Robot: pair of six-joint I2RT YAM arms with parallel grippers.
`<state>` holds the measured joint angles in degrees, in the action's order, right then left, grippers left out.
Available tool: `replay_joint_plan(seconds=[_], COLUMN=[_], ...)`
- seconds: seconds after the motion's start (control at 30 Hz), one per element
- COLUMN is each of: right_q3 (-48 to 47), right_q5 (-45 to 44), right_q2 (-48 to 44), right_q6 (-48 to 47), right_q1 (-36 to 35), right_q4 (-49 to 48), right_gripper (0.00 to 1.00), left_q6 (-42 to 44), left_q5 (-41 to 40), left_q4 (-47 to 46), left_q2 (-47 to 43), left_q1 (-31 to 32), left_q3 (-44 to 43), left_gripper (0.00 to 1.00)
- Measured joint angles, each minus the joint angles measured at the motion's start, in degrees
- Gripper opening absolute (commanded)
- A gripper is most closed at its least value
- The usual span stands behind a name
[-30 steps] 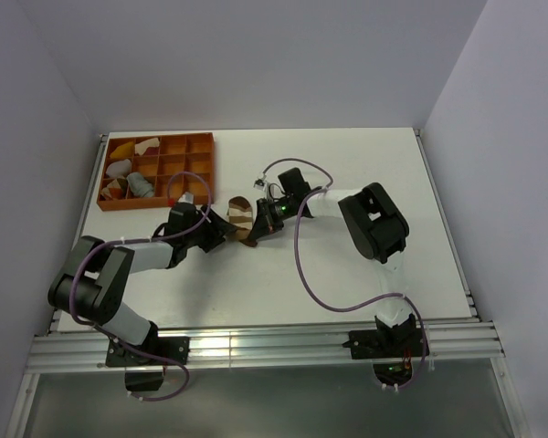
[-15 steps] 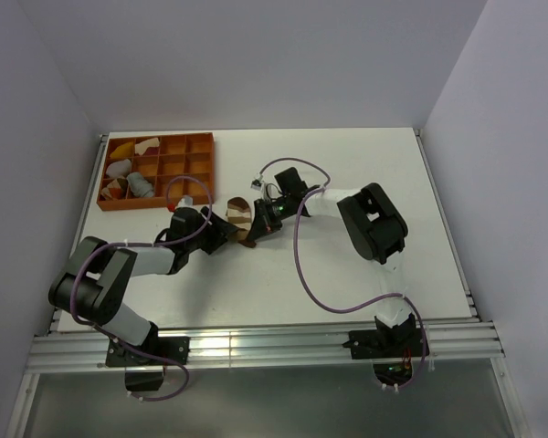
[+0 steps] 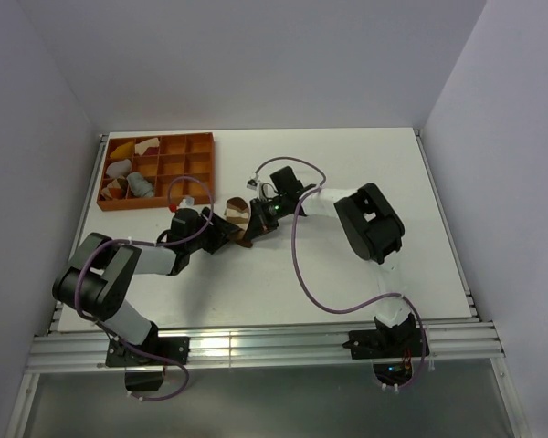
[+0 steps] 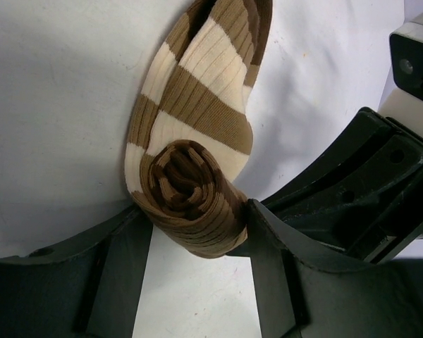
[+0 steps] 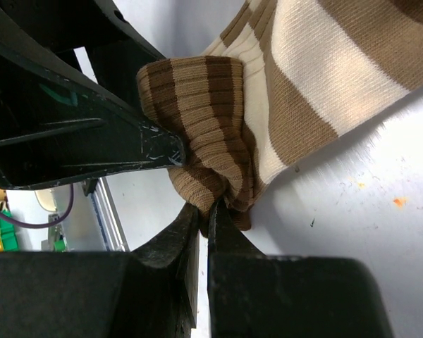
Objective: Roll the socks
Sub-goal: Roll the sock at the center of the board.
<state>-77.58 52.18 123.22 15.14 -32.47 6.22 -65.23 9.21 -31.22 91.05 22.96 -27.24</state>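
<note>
The brown sock with white stripes [image 3: 237,211] lies mid-table, its near end wound into a tight roll [image 4: 190,204] and the rest flat behind it. My left gripper [image 4: 197,227] straddles the roll, both fingers pressing its sides. In the overhead view the left gripper [image 3: 228,233] comes in from the left. My right gripper [image 5: 206,211] is shut, pinching a fold of fabric at the end of the roll [image 5: 211,120], and in the overhead view the right gripper [image 3: 254,228] meets it from the right. The grey sock [image 3: 140,185] rests in a tray compartment.
An orange divided tray [image 3: 187,146] sits at the back left and holds yellow and white cloth pieces [image 3: 120,168]. The right arm's black body [image 4: 381,183] crowds the left wrist view. The left finger [image 5: 92,141] fills the upper left of the right wrist view.
Both grippers and the roll are in about the same place as before, and the flat part of the sock looks much the same. The left gripper has closed a little, and the right one is still shut.
</note>
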Motion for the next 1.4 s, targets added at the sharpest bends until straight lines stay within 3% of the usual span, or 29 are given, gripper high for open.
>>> replay_joint_plan(seconds=[0.13, 0.17, 0.33, 0.43, 0.53, 0.67, 0.77, 1.07, 1.4], right_q3=[-0.4, -0.4, -0.3, 0.8, 3.1, 8.3, 13.2, 16.8, 10.7], right_q5=[-0.2, -0.3, -0.9, -1.2, -3.4, -8.5, -13.0, -24.3, -31.1], right_q2=[0.2, 0.2, 0.2, -0.4, -2.3, -7.6, -13.5, -25.9, -14.1], right_q6=[0.0, 0.0, 0.3, 0.7, 0.7, 1.3, 1.9, 1.8, 2.2], right_q1=[-0.3, -0.4, -1.0, -1.0, -1.2, -1.4, -1.0, 1.3, 2.8], right_q4=[0.4, 0.4, -0.1, -1.5, -3.1, -5.4, -6.4, -11.3, -13.2], right_gripper=[0.00, 0.00, 0.00, 0.00, 0.01, 0.27, 0.35, 0.40, 0.40], left_q6=[0.0, 0.0, 0.1, 0.9, 2.3, 5.3, 7.8, 13.1, 16.1], left_q5=[-0.2, -0.2, -0.5, -0.4, 0.2, 2.9, 5.2, 9.1, 12.0], left_q4=[0.3, 0.3, 1.1, 2.7, 5.9, 11.5, 14.7, 20.2, 22.2], left_q2=[0.3, 0.5, 0.6, 0.6, 0.8, 2.8, 5.1, 9.1, 9.1], left_q1=[0.0, 0.0, 0.0, 0.0, 0.0, 0.1, 0.6, 1.9, 2.0], left_q3=[0.0, 0.0, -0.3, -1.2, -3.2, -8.2, -12.1, -18.9, -19.4], left_gripper=[0.43, 0.33, 0.08, 0.00, 0.00, 0.00, 0.00, 0.00, 0.00])
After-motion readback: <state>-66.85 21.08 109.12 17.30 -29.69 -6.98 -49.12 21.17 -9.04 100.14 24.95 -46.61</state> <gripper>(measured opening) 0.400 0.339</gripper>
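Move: The sock's rolled part sits between the left finger pads, within a centimetre of the hand point; from the right hand, whose shut fingers pinch the roll's edge, its middle lies about 1 cm to the left and level ahead. The unrolled toe end lies some 8 cm ahead of the right hand and 2 cm to its left, about 1 cm lower. From the left hand, the compartment box stands roughly 18 cm ahead and 21 cm left. Squeeze the left fingers in on the roll until their gap is a little over half what it was, then keep hold and carry it about 4.5 cm right, turning some 20 degrees clockwise. Meanwhile open the right fingers to let go, back off right and upward, then arc forward and down towards the toe end, turning clockwise and stopping above it, about 9 cm farther out. ##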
